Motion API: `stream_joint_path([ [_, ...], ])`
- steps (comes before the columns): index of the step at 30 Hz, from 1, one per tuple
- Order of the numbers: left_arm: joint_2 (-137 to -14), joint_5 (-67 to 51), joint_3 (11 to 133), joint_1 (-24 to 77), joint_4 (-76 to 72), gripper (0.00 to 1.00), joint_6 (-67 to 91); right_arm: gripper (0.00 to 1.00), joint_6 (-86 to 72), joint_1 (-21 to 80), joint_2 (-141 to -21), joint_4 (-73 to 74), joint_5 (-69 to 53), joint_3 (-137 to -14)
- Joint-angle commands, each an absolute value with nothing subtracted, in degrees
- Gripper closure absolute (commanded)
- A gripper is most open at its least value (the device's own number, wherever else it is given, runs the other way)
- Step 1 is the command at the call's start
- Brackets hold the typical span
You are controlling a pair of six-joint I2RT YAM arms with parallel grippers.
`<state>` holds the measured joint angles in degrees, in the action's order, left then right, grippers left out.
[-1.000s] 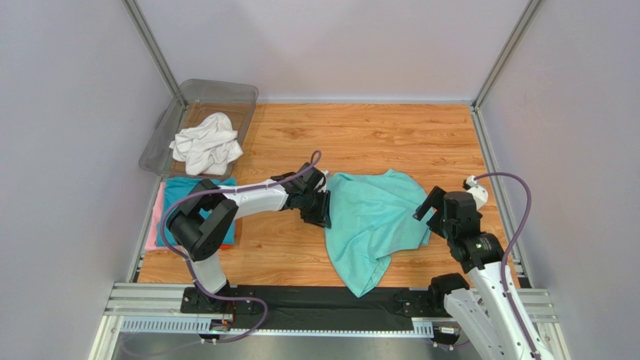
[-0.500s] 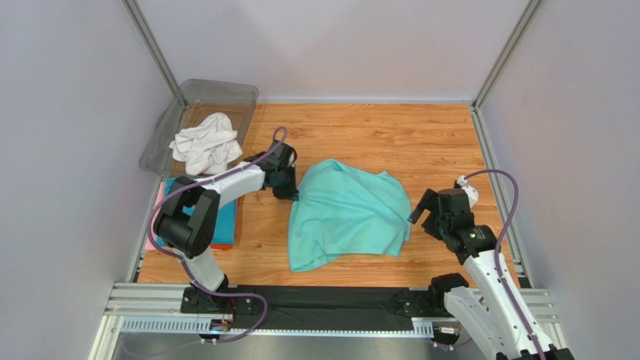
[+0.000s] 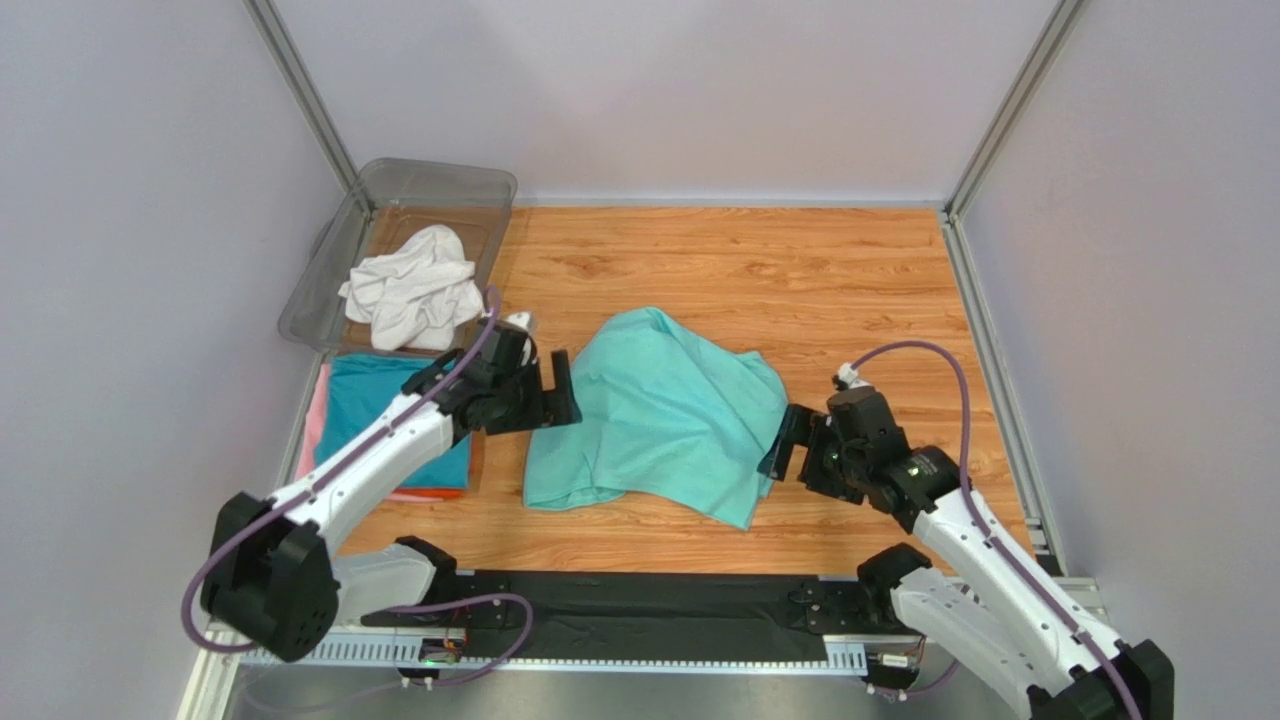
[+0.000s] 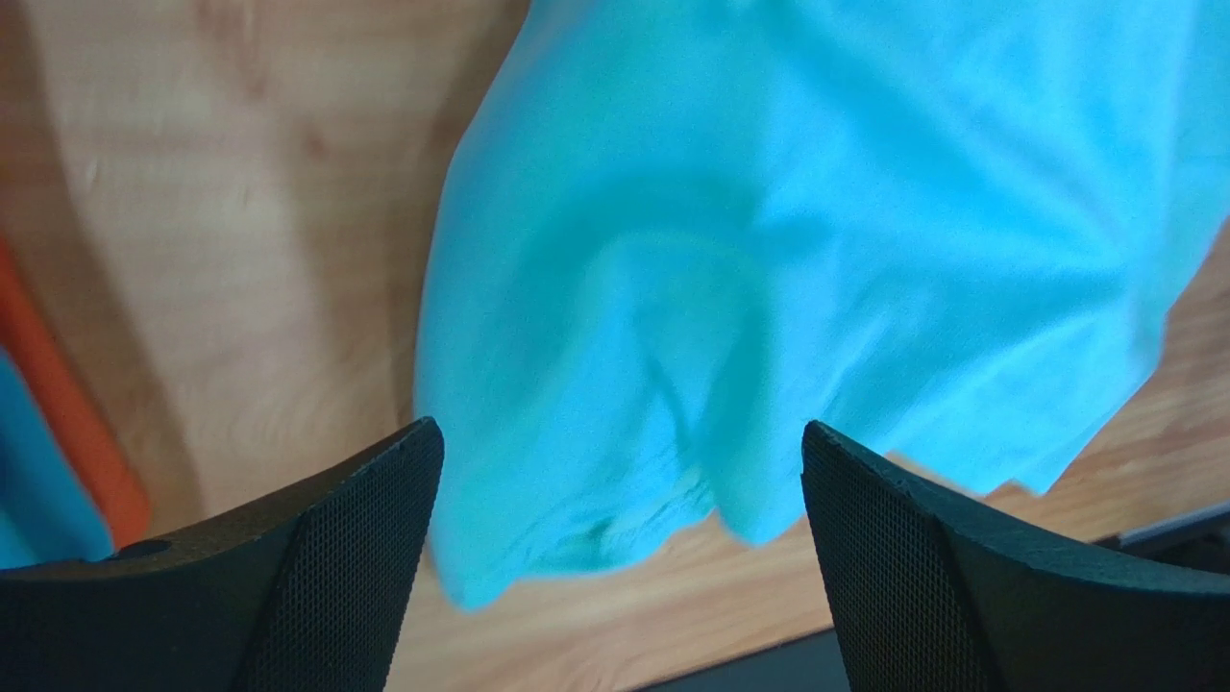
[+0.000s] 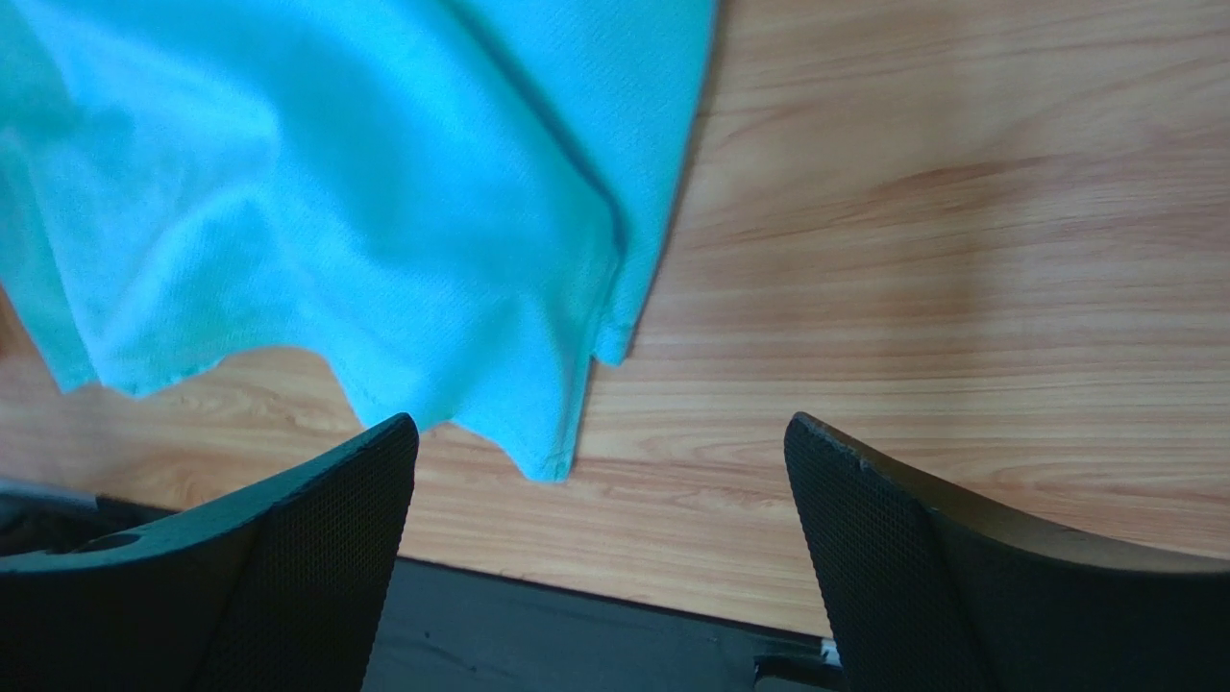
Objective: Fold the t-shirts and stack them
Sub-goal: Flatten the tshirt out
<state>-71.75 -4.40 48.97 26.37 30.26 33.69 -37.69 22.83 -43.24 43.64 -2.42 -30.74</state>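
A mint green t-shirt lies crumpled on the wooden table's middle. My left gripper is at its left edge, open, hovering over the cloth with nothing between its fingers. My right gripper stands open at the shirt's right lower corner, also holding nothing. A white t-shirt sits bunched in the clear bin. A folded teal-blue t-shirt tops a stack at the left, with a pink edge and an orange edge showing beneath it.
The clear plastic bin stands at the back left corner. Metal frame rails border the table. A black strip runs along the near edge by the arm bases. An orange cloth strip shows at the left wrist view's left side.
My left gripper dragged the mint shirt leftward, then let it go and opened. My right arm followed to the left, staying open, and is now at the shirt's right corner.
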Motion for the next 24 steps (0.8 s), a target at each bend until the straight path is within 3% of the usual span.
stream_joint_path([
  [1, -63.49, -2.11, 42.12, 26.37, 38.05, 0.00, 37.70, 0.02, -41.99, 30.82, -43.33, 41.31, -2.64, -29.36],
  [7, -54.85, -5.27, 30.42, 27.16, 39.46, 0.01, 43.85, 0.12, -47.45, 38.22, -44.47, 39.21, -0.44, -26.90],
  [19, -58.79, -4.22, 25.84, 27.42, 30.69, 0.26, 47.28, 0.33, -51.50, 43.94, -54.65, 29.45, 2.55, -25.40],
  [22, -61.87, -5.45, 25.66, 27.42, 28.22, 0.38, 47.29, 0.39, -52.65, 44.47, -56.59, 26.90, 3.16, -24.87],
  [23, -62.66, -5.71, 25.66, 27.42, 27.78, 0.49, 47.02, 0.41, -52.65, 44.65, -57.04, 26.29, 3.25, -24.87],
  [24, -63.97, -5.71, 25.49, 27.42, 27.34, 0.53, 47.02, 0.42, -52.91, 44.82, -57.48, 25.58, 3.95, -24.79],
])
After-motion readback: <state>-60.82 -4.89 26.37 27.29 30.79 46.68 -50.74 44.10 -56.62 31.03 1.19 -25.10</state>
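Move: The t-shirt's near-left corner lies about 11 cm back from the left hand, 4 cm to its left and 9 cm below; its near-right corner lies some 5 cm back, 6 cm left and 7 cm below the right hand. The shirt's middle is roughly 3 cm ahead and 13 cm to the right of the left hand, or 13 cm ahead and 20 cm left of the right. The folded stack stands about 27 cm left and 2 cm ahead of the left hand. The t-shirt's two near corners are approached together. The left hand sweeps back some 12 cm, down and a little left, tips its fingers steeper, then eases forward and right, the half-closing fingers straddling its corner. The right hand goes left, down and back towards the other, about 6 cm leftward, with a slight counter-clockwise turn, closing to just over half around its corner, still short of a pinch. ##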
